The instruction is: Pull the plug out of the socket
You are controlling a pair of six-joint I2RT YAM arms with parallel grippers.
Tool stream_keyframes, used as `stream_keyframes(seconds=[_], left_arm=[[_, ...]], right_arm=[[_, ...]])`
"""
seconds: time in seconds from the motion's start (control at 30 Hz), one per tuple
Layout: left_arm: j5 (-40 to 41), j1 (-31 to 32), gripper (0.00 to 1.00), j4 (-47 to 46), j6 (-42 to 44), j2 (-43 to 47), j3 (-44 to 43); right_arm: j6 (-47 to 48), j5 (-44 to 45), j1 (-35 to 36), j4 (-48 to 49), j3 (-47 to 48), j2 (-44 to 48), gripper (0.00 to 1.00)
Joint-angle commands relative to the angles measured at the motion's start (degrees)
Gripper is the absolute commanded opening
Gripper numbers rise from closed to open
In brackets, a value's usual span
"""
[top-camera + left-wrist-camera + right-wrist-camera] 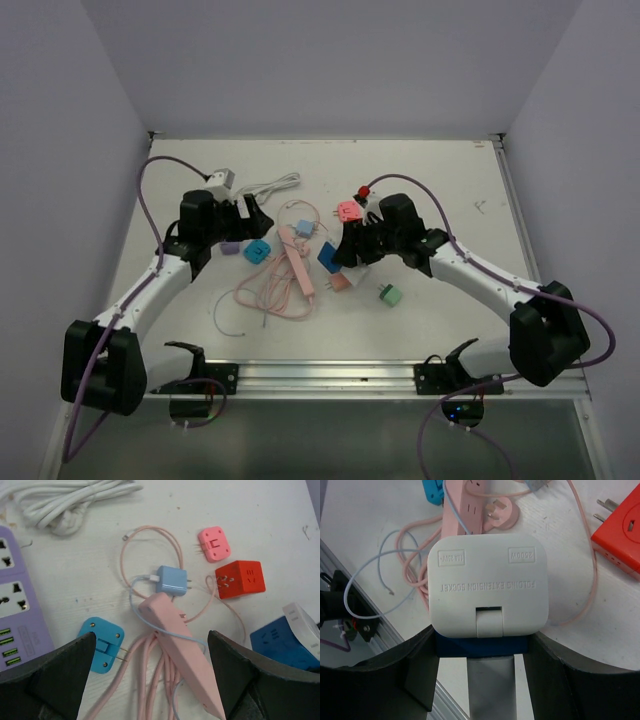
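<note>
A dark blue cube socket (480, 647) has a white casing. My right gripper (487, 670) is shut on the blue socket, one finger on each side of it, well above the table. In the top view the right gripper (342, 254) holds the blue socket (327, 257) at the table's middle. The socket also shows at the right edge of the left wrist view, blue with a white casing (305, 625). My left gripper (151, 647) is open and empty over the pink power strip (182, 650); it shows in the top view (252, 214) too.
A red cube socket (240, 578), pink adapter (214, 543), light blue charger (171, 580), cyan adapter (101, 644), purple power strip (20, 610) and coiled white cable (75, 500) lie around. A green adapter (390, 294) lies near the right arm. Pink cable (270, 295) loops toward the front.
</note>
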State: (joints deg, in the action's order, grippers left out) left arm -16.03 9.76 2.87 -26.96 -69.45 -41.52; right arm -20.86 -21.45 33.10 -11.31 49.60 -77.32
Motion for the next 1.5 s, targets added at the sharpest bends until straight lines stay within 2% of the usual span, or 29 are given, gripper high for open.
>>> stream_keyframes(seconds=[0.0,0.1,0.33,0.5,0.77,1.03,1.3,1.47], left_arm=[[0.2,7.3,0.97,0.3,11.7,4.0,-2.3],[-0.7,13.1,0.97,-1.9,14.0,5.3,-0.9],[0.4,19.1,0.97,-5.2,17.9,6.3,-0.1],[0.7,23.0,0.97,-7.1,19.1,5.7,-0.6],[-1.5,26.3,0.95,-7.9,19.0,3.1,-1.1],[-1.4,27.5,0.89,-12.5,16.1,1.0,-0.8],[-5.1,27.7,0.75,-13.6,14.0,-2.7,-1.3],[-5.1,27.6,0.53,-14.5,13.0,-2.5,-0.4]], right_arm=[[-6.5,0.0,0.3,4.0,6.8,-1.3,0.0],[-9.2,-1.0,0.2,0.3,10.8,-2.9,0.0],[-16.3,-4.2,0.1,-3.7,15.8,-6.2,0.0],[-19.7,-5.6,0.2,-3.8,15.9,-6.2,0.0],[-21.7,-5.7,0.1,-2.5,14.7,-5.2,0.0],[-21.9,-7.5,0.2,-0.6,13.4,-4.5,0.0],[-20.8,-8.1,0.2,1.3,11.5,-2.2,0.0],[-20.8,-8.6,0.2,3.0,10.2,-1.4,0.0]])
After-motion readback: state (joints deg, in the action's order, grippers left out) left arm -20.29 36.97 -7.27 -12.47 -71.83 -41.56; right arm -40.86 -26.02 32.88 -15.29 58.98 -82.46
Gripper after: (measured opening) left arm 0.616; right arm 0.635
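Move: The blue-and-white socket, its blue block already pinched in the right hand barely 2 cm beyond that hand's point, hangs about 19 cm to the right of the left hand, 9 cm back and 2 cm lower. From the left hand, all some 12 cm down on the table: the light-blue plug straight below, the pink power strip 10 cm right and 3 back, and the peach charger 22 cm right and 8 back. The blue block is met from both sides: the left hand sweeps some 16 cm right and 8 cm back, turning clockwise about 35 degrees as its fingers tip upward, then narrows its wide-open fingers around the block until they seem to touch it. The right hand keeps its grip, lifts the socket about 4 cm and 3 cm left, and rolls it some 20 degrees. ##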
